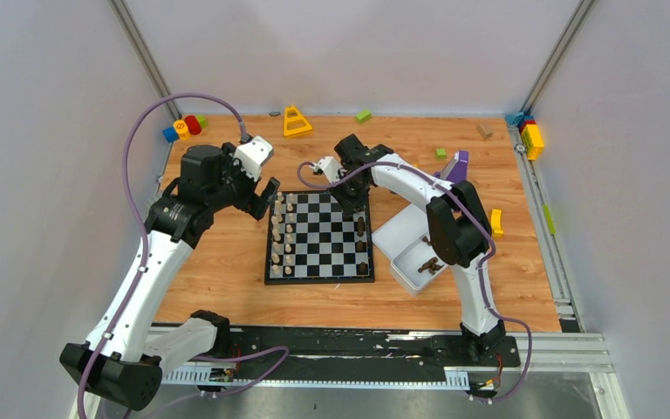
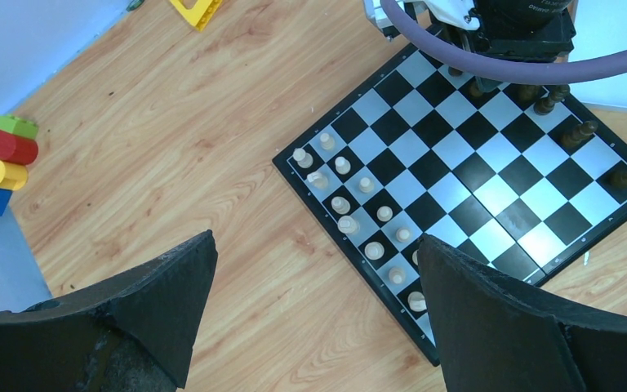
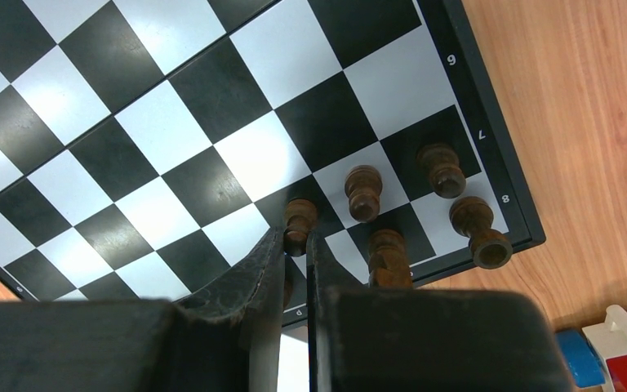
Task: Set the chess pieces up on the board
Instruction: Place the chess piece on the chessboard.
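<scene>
The board (image 1: pixel 327 236) lies flat in the middle of the wooden table. Several pale cream chess pieces (image 1: pixel 283 236) stand in two columns on its left side (image 2: pixel 343 204). A few dark brown chess pieces (image 1: pixel 360 229) stand along its right side. My right gripper (image 3: pixel 295 237) is over the board's far right corner, shut on a dark brown piece (image 3: pixel 299 219). Other dark pieces (image 3: pixel 363 192) stand beside it in the corner squares. My left gripper (image 2: pixel 317 241) hangs open above bare wood, just left of the board (image 2: pixel 473 163), with nothing between its fingers.
A white tray (image 1: pixel 399 234) right of the board holds loose dark pieces (image 1: pixel 430 264). Toy blocks lie round the table's edge: a yellow triangle (image 1: pixel 296 121), a green block (image 1: pixel 363 115), a coloured stack (image 1: pixel 183 128) at far left, more blocks (image 1: pixel 530 135) at far right.
</scene>
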Robot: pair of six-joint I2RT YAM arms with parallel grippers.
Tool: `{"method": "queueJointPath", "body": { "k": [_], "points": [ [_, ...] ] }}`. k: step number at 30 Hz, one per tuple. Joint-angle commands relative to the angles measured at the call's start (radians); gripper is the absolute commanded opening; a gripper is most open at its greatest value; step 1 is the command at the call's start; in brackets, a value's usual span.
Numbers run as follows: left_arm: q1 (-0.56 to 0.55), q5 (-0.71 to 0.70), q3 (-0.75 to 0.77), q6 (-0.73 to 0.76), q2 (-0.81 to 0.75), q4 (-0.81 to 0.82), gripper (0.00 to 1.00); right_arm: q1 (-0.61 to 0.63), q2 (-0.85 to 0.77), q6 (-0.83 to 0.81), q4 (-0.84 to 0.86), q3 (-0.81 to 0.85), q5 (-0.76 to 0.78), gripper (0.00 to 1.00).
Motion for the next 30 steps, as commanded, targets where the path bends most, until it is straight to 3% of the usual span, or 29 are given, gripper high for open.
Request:
{"method": "queueJointPath", "body": {
  "k": [1, 8, 19, 25, 30],
  "points": [
    [0.008, 0.012, 0.006, -0.008, -0.003, 0.032, 1.00, 0.007, -0.041, -0.009, -0.006, -0.011, 0.017, 0.00],
    [0.008, 0.010, 0.004, -0.006, -0.005, 0.032, 1.00, 0.016, -0.030, -0.004, -0.006, -0.010, 0.011, 0.05],
    [0.008, 0.012, -0.005, -0.001, -0.007, 0.033, 1.00, 0.020, -0.047, 0.034, -0.003, 0.032, -0.009, 0.33],
    [0.009, 0.012, -0.006, 0.004, -0.011, 0.033, 1.00, 0.015, -0.153, 0.056, 0.008, 0.050, -0.054, 0.44],
    [0.008, 0.014, -0.005, 0.009, -0.009, 0.034, 1.00, -0.001, -0.296, 0.060, 0.040, -0.025, -0.089, 0.46]
  ]
}}
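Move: The right hand still holds the third brown pawn at its place on the board, the pawn's middle about 1 cm below the hand. The second pawn stands some 3 cm straight ahead. The knight is about 3 cm ahead and 3 cm right, and the nearer tall piece about 3 cm back and 3 cm right. From the left hand the held pawn lies roughly 6 cm ahead, 20 cm right and 23 cm below. The right fingers open about a third, let go of the pawn, then rise about 5 cm above it. ##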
